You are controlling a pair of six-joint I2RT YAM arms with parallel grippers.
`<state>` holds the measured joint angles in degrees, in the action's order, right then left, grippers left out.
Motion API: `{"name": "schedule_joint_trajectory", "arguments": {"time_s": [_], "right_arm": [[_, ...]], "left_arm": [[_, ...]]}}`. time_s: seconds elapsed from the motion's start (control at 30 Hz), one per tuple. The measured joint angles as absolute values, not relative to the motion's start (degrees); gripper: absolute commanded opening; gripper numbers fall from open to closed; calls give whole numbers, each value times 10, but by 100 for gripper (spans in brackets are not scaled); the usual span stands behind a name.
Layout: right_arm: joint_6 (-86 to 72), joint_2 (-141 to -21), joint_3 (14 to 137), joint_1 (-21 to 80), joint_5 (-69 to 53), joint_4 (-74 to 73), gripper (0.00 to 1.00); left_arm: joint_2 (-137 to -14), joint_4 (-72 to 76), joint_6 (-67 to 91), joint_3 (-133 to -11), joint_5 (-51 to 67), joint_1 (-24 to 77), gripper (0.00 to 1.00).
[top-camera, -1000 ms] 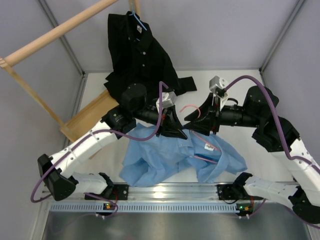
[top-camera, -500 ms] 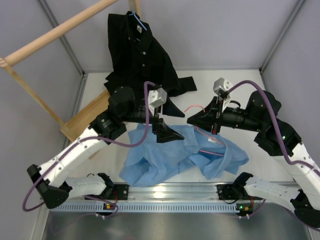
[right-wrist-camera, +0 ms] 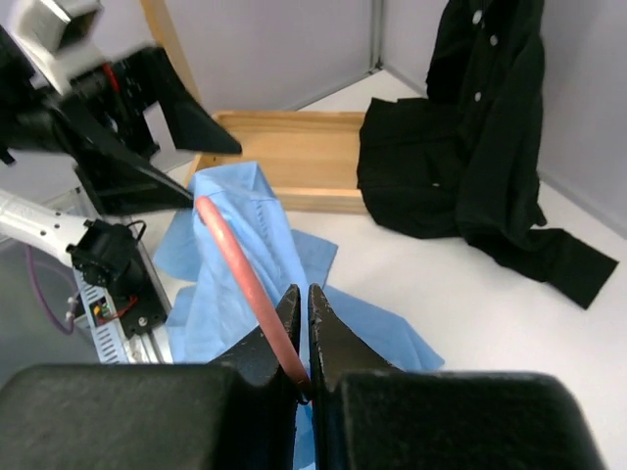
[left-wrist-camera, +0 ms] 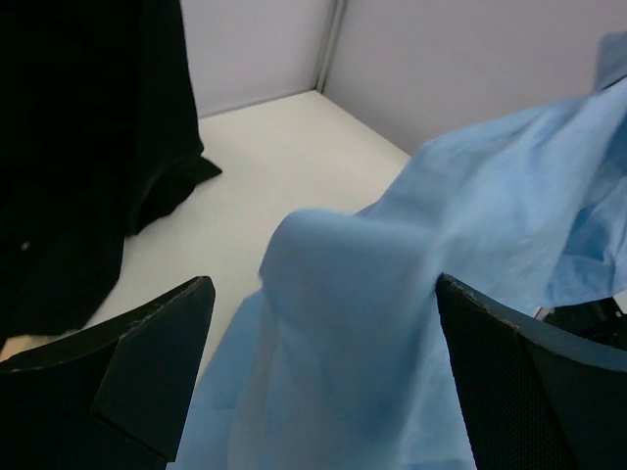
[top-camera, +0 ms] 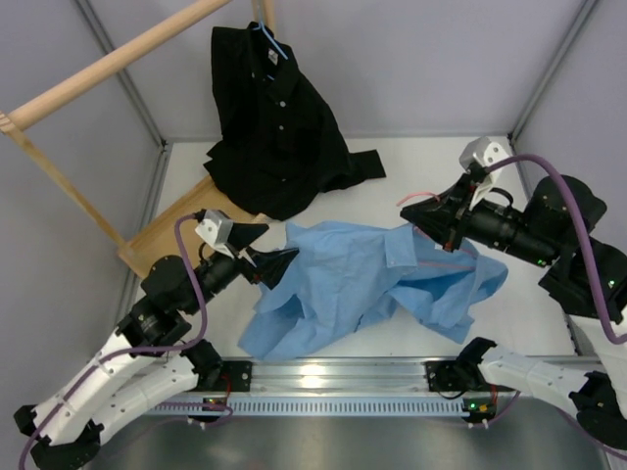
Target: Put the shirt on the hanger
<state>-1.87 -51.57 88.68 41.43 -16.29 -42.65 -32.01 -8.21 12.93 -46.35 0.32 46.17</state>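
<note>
The light blue shirt point(top-camera: 372, 284) lies rumpled on the white table, its upper part lifted toward the right. My right gripper point(top-camera: 413, 210) is shut on the thin pink wire of the hanger point(top-camera: 421, 197), whose far end runs into the shirt's cloth. The right wrist view shows the hanger point(right-wrist-camera: 240, 274) pinched between the closed fingers of the right gripper point(right-wrist-camera: 302, 294), with the shirt point(right-wrist-camera: 220, 294) beyond. My left gripper point(top-camera: 265, 257) stands open at the shirt's left edge. In the left wrist view a fold of the shirt point(left-wrist-camera: 392, 323) rises between the wide-apart fingers of the left gripper point(left-wrist-camera: 323, 284).
A black shirt point(top-camera: 279, 127) hangs on a blue hanger point(top-camera: 269, 39) from a wooden rail point(top-camera: 118, 59) at the back. A shallow wooden tray point(top-camera: 176, 230) lies at the left, under the black shirt's hem. Grey walls close in both sides.
The left gripper opened, let go of the shirt and drew back to the left. The right gripper shut on the hanger and moved right, dragging the shirt with it.
</note>
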Motion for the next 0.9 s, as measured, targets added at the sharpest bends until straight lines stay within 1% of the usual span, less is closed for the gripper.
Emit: {"name": "schedule_joint_trajectory", "arguments": {"time_s": [0.1,0.13,0.17,0.2,0.23,0.27,0.3,0.33,0.47,0.6,0.7,0.9], "right_arm": [[-14,-519,913,414,-152,-444,0],[-13,-520,921,414,-149,-446,0],[-12,-522,925,414,-148,-447,0],[-12,-523,929,414,-147,-448,0],[-11,-524,931,414,-146,-450,0],[-11,-526,932,414,-143,-450,0],[-10,-527,932,414,-140,-451,0],[-11,-529,932,414,-133,-454,0],[-17,-533,931,414,-93,-455,0],[-35,-522,905,413,-25,-448,0],[-45,-506,885,413,10,-444,0],[-56,-500,885,413,33,-439,0]], "left_arm": [[-296,-73,163,-390,-22,462,96],[-299,-69,170,-371,-22,462,86],[-305,-63,181,-356,-22,462,79],[-318,-51,187,-342,-17,462,54],[-321,-48,189,-339,-16,462,54],[-336,-34,195,-335,-8,462,21],[-346,-27,203,-334,-6,462,6],[-359,-18,207,-334,-3,462,0],[-390,-3,224,-336,-47,463,0],[-402,-39,274,-349,-180,463,0],[-402,-59,307,-352,-253,463,0],[-408,-67,346,-352,-293,464,0]]}}
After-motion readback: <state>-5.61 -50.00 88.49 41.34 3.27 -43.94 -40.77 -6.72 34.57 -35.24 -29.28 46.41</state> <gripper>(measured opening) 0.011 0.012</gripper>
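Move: The left hand is open just above the blue shirt. The shirt's left edge lies about 2 cm ahead of it, 3 to its right and 9 below. The hanger's hook, already held by the right hand, is roughly 24 cm right, level ahead and 9 higher. The black shirt's tail is some 25 cm ahead, 4 left; the wooden rail 12 ahead, 18 left, both about 33 lower. From the right hand the edge is about 21 cm left, 4 ahead, 18 below. The left fingers close on the shirt's left edge after dropping about 10 cm. With the fabric pinched, the left hand draws it some 6 cm left and 5 forward, away from the hanger, turning about 30 degrees counter-clockwise and tipping down. The right hand keeps hold of the hanger, rises slightly and settles again, then carries it right and forward, turning clockwise. ##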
